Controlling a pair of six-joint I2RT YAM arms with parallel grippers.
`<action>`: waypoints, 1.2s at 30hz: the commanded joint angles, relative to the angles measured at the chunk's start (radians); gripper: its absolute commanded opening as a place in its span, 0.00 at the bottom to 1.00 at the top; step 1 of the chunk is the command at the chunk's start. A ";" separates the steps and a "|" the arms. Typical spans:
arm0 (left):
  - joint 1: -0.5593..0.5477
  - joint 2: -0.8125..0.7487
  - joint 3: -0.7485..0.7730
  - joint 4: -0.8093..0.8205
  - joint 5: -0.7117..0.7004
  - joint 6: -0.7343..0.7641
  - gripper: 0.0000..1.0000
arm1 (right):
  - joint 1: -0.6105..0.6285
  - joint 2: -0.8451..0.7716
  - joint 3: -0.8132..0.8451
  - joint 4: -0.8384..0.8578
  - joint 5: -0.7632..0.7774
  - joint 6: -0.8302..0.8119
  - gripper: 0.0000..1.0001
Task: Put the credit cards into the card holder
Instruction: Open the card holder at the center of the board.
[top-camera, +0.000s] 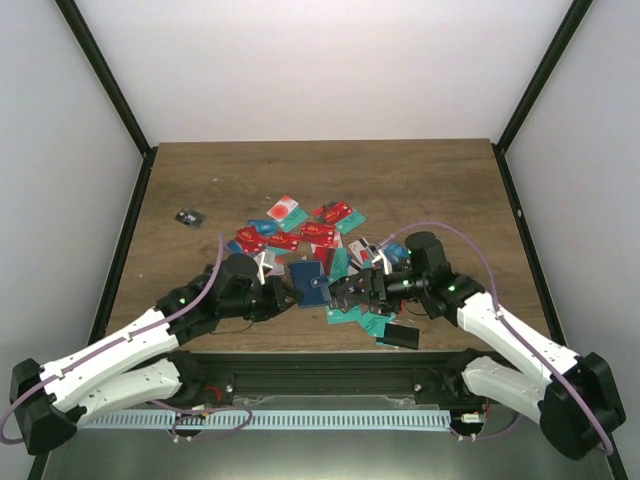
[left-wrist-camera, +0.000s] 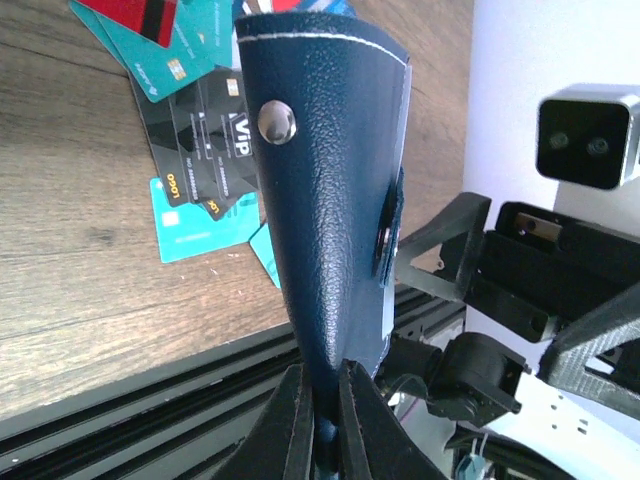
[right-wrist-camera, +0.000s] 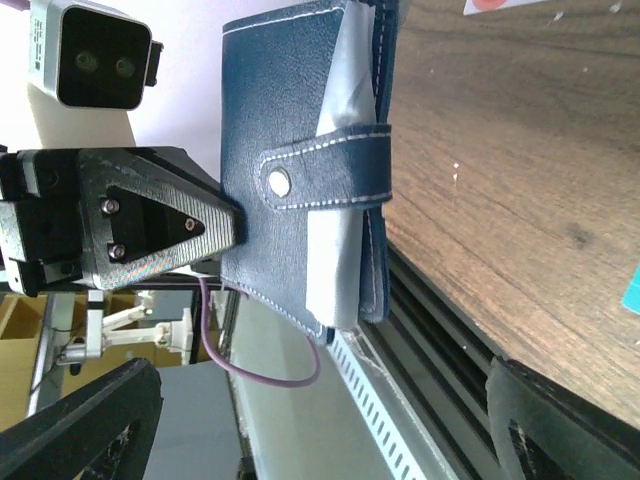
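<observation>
The card holder (top-camera: 309, 283), a navy folding wallet with a snap strap, hangs above the table near its front edge. My left gripper (top-camera: 290, 295) is shut on its left edge, and the fingers (left-wrist-camera: 290, 430) pinch the leather. In the right wrist view the card holder (right-wrist-camera: 290, 120) stands strap-side on, with a white insert (right-wrist-camera: 335, 260) showing at its edge. My right gripper (top-camera: 345, 292) is open just right of it, its fingers (right-wrist-camera: 560, 420) wide apart with nothing between them. Credit cards (top-camera: 300, 235) lie scattered in red, teal and black mid-table; a black VIP card (left-wrist-camera: 200, 130) lies below the holder.
A small black chip (top-camera: 188, 217) lies alone at the left of the table. A black card (top-camera: 400, 335) and teal cards (top-camera: 372, 322) lie by the front edge under the right arm. The black frame rail (left-wrist-camera: 150, 400) runs along the table's near edge.
</observation>
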 joint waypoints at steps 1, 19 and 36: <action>0.006 0.017 0.032 0.066 0.074 0.012 0.04 | 0.005 0.045 0.008 0.109 -0.097 0.029 0.88; 0.013 0.144 0.087 0.219 0.150 0.001 0.05 | 0.012 0.118 0.003 0.285 -0.193 0.124 0.44; 0.111 -0.008 0.183 0.149 0.173 0.205 0.73 | 0.006 0.111 0.108 0.564 -0.403 0.291 0.01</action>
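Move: The left hand already pinches the card holder by its edge, the holder's middle about 3 cm to its right, 2 cm ahead and 1 cm below; the open right fingers wait roughly 9 cm to its right, level with it. From the right hand, the holder's middle lies some 6 cm left and 1 cm ahead, at nearly the same height. On the board 18 cm beneath, a teal card lies straight under the right hand, and a red card 12 cm ahead and 4 cm left. Rightward about 5 cm, rising slightly, the left hand feeds the card holder between the open right fingers, which ease some 2 cm left and then shut on it. The left fingers then open wide and let go, and both hands rise, the left the faster, the left drifting back left by 2 cm. ##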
